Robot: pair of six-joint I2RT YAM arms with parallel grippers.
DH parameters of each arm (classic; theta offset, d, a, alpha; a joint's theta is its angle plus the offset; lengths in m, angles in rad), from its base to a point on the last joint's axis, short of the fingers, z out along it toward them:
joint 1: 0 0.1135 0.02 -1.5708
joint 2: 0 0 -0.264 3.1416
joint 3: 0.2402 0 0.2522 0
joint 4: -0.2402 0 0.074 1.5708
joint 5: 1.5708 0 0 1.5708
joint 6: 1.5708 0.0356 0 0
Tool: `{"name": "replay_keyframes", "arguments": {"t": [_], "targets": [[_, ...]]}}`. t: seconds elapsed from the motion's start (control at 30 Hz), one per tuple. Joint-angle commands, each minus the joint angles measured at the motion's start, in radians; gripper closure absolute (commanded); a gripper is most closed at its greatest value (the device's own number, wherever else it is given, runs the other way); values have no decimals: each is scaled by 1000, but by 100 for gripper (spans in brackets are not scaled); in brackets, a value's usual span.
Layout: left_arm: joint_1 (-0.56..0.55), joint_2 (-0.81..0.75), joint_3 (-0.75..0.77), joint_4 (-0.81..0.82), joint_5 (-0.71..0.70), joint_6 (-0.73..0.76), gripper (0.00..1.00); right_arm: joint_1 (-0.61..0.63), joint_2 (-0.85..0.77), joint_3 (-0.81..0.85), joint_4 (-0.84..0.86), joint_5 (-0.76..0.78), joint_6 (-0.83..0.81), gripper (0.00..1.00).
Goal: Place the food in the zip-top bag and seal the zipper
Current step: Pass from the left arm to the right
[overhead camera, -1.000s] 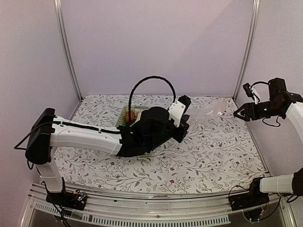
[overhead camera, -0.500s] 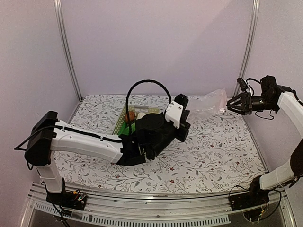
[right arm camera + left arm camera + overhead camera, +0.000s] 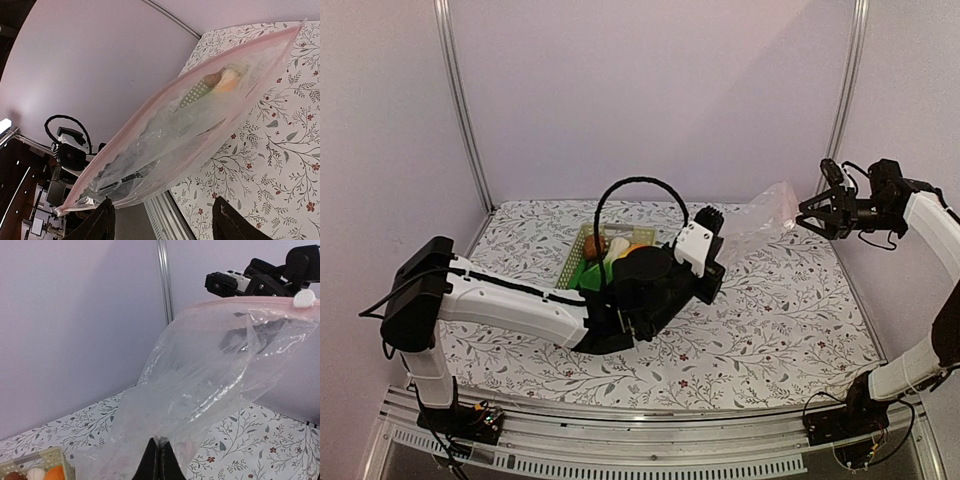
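Observation:
The clear zip-top bag (image 3: 765, 212) hangs stretched in the air between my two grippers. My left gripper (image 3: 710, 215) is shut on the bag's crinkled lower end (image 3: 160, 442). The pinkish zipper (image 3: 240, 302) runs taut along the bag's top edge, with a white slider (image 3: 303, 299) at its far end. My right gripper (image 3: 812, 212) stands open at that raised end; in its wrist view the bag's corner (image 3: 65, 207) sits by one finger (image 3: 102, 222). The bag's mouth (image 3: 200, 100) gapes narrowly. The food (image 3: 617, 250) lies in the green lattice basket (image 3: 582, 240), outside the bag.
The basket (image 3: 30, 464) sits behind my left forearm, which lies across the middle of the flowered table (image 3: 770, 320). A black cable (image 3: 640, 185) loops above the basket. Metal frame posts (image 3: 840, 110) stand at the back corners close to my right arm.
My right gripper has risen and swung in toward the back, and the bag's zipper end has come up higher with it. My left arm shifted slightly, uncovering more of the basket.

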Motion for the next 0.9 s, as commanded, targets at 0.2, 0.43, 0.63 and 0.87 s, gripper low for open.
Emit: {"name": "replay_keyframes", "arguments": {"t": [0.2, 0.43, 0.63, 0.87], "targets": [[-12, 0, -8, 92, -12, 24, 100, -15, -38, -12, 59, -20, 131, 36], [-27, 6, -4, 126, -7, 48, 100, -15, -7, -31, 85, 25, 172, 40], [-47, 36, 21, 134, 16, 84, 100, -15, 20, -26, 94, -1, 185, 46], [-52, 79, 60, 89, 30, 97, 100, -15, 15, -25, 107, -2, 187, 71]]}}
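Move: The bag's open pink rim, which the right gripper is to take, hangs about 3 cm to that hand's left and some 2 cm ahead, at about its height; the zipper slider is about 4 cm left and 3 cm back. The left gripper, shut on the bag's lower end, has the rim's middle roughly 14 cm to its right, 9 cm ahead and 5 cm above, with the food basket some 22 cm left, 12 cm ahead and 22 cm below. Feed the bag's rim onto the right fingertips: keep the left gripper shut on the film, raise it about 2 cm, then draw it back 2 cm and rightward, sinking a little. Let the right gripper rise slightly, then ease forward and down about 2 cm at the rim, tilting a few degrees, and begin closing its open fingers around the rim, stopping short of shut. ##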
